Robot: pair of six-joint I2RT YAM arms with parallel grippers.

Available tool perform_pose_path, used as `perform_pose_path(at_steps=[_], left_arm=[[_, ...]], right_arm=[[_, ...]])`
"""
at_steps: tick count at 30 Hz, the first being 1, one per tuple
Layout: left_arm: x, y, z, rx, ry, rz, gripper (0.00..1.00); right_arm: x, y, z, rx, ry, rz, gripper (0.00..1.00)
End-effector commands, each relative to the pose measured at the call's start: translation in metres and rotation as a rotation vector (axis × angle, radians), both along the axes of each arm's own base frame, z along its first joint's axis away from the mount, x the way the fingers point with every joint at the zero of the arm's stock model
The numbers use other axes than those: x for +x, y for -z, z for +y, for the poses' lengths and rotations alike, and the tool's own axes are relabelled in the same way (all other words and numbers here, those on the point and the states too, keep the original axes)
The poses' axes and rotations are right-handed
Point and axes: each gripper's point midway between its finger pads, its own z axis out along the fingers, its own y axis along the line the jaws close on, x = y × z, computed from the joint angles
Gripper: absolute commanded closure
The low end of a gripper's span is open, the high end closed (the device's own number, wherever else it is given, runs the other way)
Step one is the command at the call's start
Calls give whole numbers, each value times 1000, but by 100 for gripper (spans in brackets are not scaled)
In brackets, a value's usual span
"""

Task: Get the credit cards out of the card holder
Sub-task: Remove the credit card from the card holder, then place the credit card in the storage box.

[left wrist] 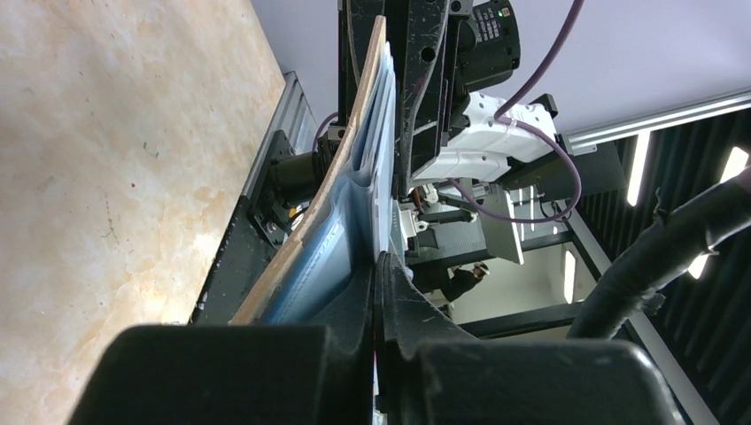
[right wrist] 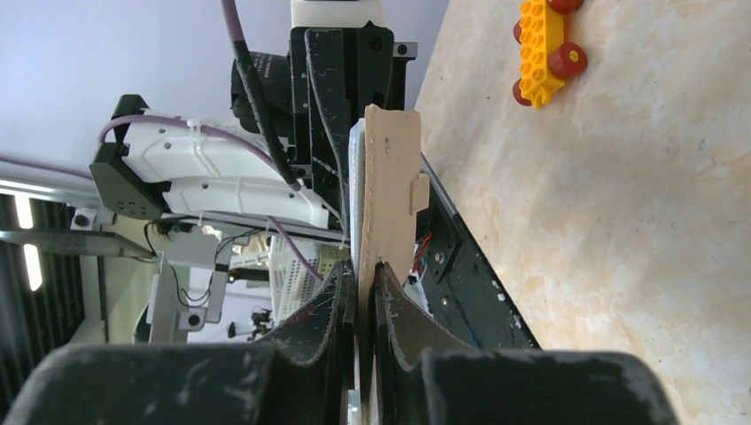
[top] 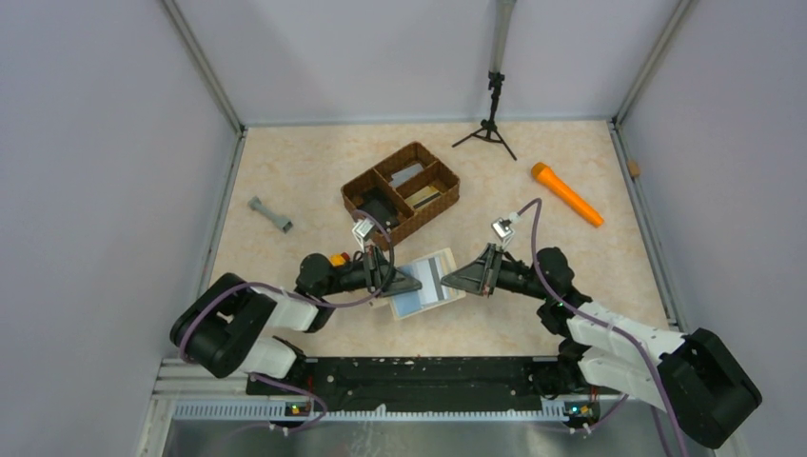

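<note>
The card holder (top: pixel 425 284) is open and held up off the table between my two grippers, its pale blue inside facing up. A whitish credit card (top: pixel 434 275) with a dark stripe shows on it. My left gripper (top: pixel 413 283) is shut near the holder's middle; in the left wrist view its jaws (left wrist: pixel 381 266) press on the thin blue layers (left wrist: pixel 350 212). My right gripper (top: pixel 453 279) is shut on the right edge, with the cream-beige flap (right wrist: pixel 390 177) between the jaws and its small tab beyond them. A tan card (top: pixel 423 197) lies in the tray.
A brown wicker divided tray (top: pixel 447 181) stands behind the holder, with a black item (top: pixel 381 208) in it. An orange torch (top: pixel 566 193) lies at the right, a grey dumbbell-shaped piece (top: pixel 270 215) at the left, a small tripod (top: pixel 490 129) at the back. A yellow toy car (right wrist: pixel 540 40) sits by the left arm.
</note>
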Motion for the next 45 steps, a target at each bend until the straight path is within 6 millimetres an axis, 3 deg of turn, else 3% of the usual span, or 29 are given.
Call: perform_pose_path(at_steps=[1, 17, 26, 31, 38, 45], left_arm=[[-6, -11, 7, -25, 0, -80, 100], [-4, -4, 16, 32, -40, -99, 100], [9, 3, 31, 112, -110, -95, 100], [30, 7, 38, 234, -196, -89, 100], [89, -9, 58, 519, -425, -168, 100], [146, -18, 78, 840, -495, -279, 100]], right_arm=[[1, -11, -3, 30, 5, -47, 100], [5, -13, -12, 29, 30, -54, 100], [30, -4, -42, -62, 153, -55, 100], [49, 14, -61, -284, 254, -82, 100], [58, 24, -79, -444, 319, -122, 100], [63, 25, -89, -533, 343, -173, 100]])
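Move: My left fingers already pinch the left edge of the card, whose middle lies about 3 cm to their right in the open card holder's pocket. My right fingers already hold the holder's right side, with the holder's and card's middles some 3 cm to their left. From my left hand the basket is roughly 18 cm ahead, 3 cm left and 9 cm lower; the toy car lies about 5 cm ahead, 15 cm left, down on the table. I draw my hands apart, slowly at first: my left eases a few centimetres left with the card, then sweeps forward about 12 cm towards the basket, rising slightly, its fingertips dipping and swinging forward. My right keeps its grip on the holder and carries it some 8 cm right, also forward and down about 5 cm each, fingertips tipping down. Both grippers stay closed. ##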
